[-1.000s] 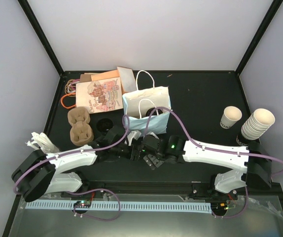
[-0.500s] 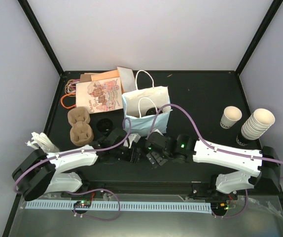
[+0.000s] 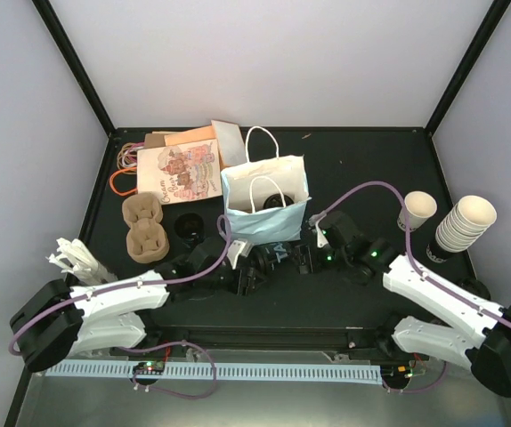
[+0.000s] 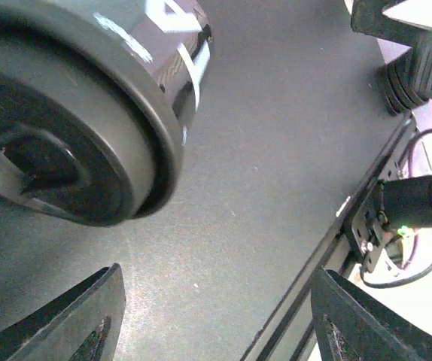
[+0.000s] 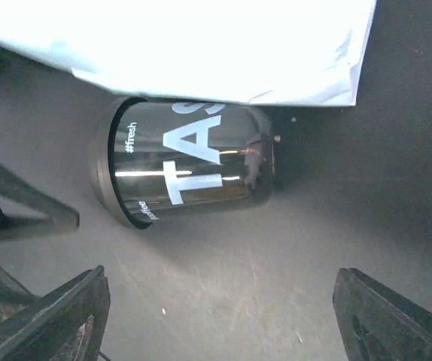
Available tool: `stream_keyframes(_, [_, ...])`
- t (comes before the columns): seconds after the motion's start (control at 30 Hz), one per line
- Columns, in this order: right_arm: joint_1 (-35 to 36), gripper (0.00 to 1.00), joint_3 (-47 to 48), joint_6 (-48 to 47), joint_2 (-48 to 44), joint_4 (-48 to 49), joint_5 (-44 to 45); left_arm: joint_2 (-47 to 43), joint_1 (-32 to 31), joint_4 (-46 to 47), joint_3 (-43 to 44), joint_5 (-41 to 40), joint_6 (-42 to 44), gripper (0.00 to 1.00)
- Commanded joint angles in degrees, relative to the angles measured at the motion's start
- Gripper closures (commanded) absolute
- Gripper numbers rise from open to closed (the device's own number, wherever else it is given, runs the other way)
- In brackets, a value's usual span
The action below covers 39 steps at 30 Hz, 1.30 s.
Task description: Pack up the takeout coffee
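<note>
The takeout coffee [image 3: 273, 255] is a glossy black cup with white lettering and a dark lid. It lies on its side on the black table, just in front of the white paper bag [image 3: 264, 191]. In the right wrist view the cup [image 5: 190, 162] rests against the bag's bottom edge [image 5: 201, 45], lid to the left. The left wrist view shows its lid [image 4: 58, 143] close up. My left gripper [image 3: 248, 271] [image 4: 220, 316] is open, beside the lid end. My right gripper [image 3: 304, 259] [image 5: 220, 316] is open, at the cup's base end. A black disc [image 3: 274, 202] shows inside the bag.
A brown pulp carrier [image 3: 144, 227] and a black disc [image 3: 187, 224] sit left of the bag. Flat patterned bags [image 3: 180, 169] lie at the back left. A single cream cup [image 3: 417, 211] and a cup stack [image 3: 465, 222] stand at the right. The table's front rail [image 4: 351, 226] is near.
My right arm has swung its elbow out to the front right, its gripper still near the middle. The cup now shows lying on its side between the two grippers. The left arm has barely moved.
</note>
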Motion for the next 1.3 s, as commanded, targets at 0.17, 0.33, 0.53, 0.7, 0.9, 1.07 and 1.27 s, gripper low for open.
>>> stream_keyframes(0.17, [-5.46,0.15,-5.59,5.00,2.14,21.05,-11.39,-5.18,-1.75,2.53,-4.21,-15.18,-3.16,0.21])
stream_keyframes(0.33, [-5.47,0.13,-7.96,5.78,3.78,25.09,-10.12,-3.30,-1.66,7.12,-3.83,-16.13,-2.87,0.09])
stream_keyframes(0.53, [-6.59,0.15,-10.46,7.60,5.68,28.81,-11.36,1.89,-1.67,14.55,-3.13,-15.50,1.90,0.01])
stream_keyframes(0.7, [-9.78,0.20,-12.43,8.82,7.44,33.26,-16.07,3.49,-0.87,18.19,-4.64,-17.45,3.26,0.01])
stream_keyframes(0.9, [-13.53,0.25,-12.20,8.19,13.69,37.06,-21.38,4.53,2.54,23.84,-6.62,-11.26,4.73,0.01])
stream_keyframes(1.07, [-14.90,0.34,-11.77,8.82,19.10,41.07,-25.95,7.57,6.02,25.19,-6.39,-3.99,4.95,0.01])
stream_keyframes(1.27, [-16.86,0.38,-12.78,9.85,22.02,44.56,-29.24,11.23,8.46,29.39,-7.96,0.03,3.54,0.02])
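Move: The coffee cup lies on its side, lid towards my left hand, its middle about 6 cm ahead, 6 cm to the right and 4 cm below that hand. From my right hand it is some 3 cm ahead, 8 cm to the left and 8 cm lower. The blue paper bag stands just beyond it, about 10 cm ahead and 10 cm left of the right hand. A black lid sits some 12 cm ahead and 17 cm left of my left hand. I close in on the lying cup from both ends. My right hand goes forward first, then mostly down, about 7 cm, swinging its fingers some 25 degrees to point more left and narrowing them partway around the base end. My left hand opens wide, easing a little left, then working forward about 6 cm and sinking slightly until its fingers straddle the lid end. ##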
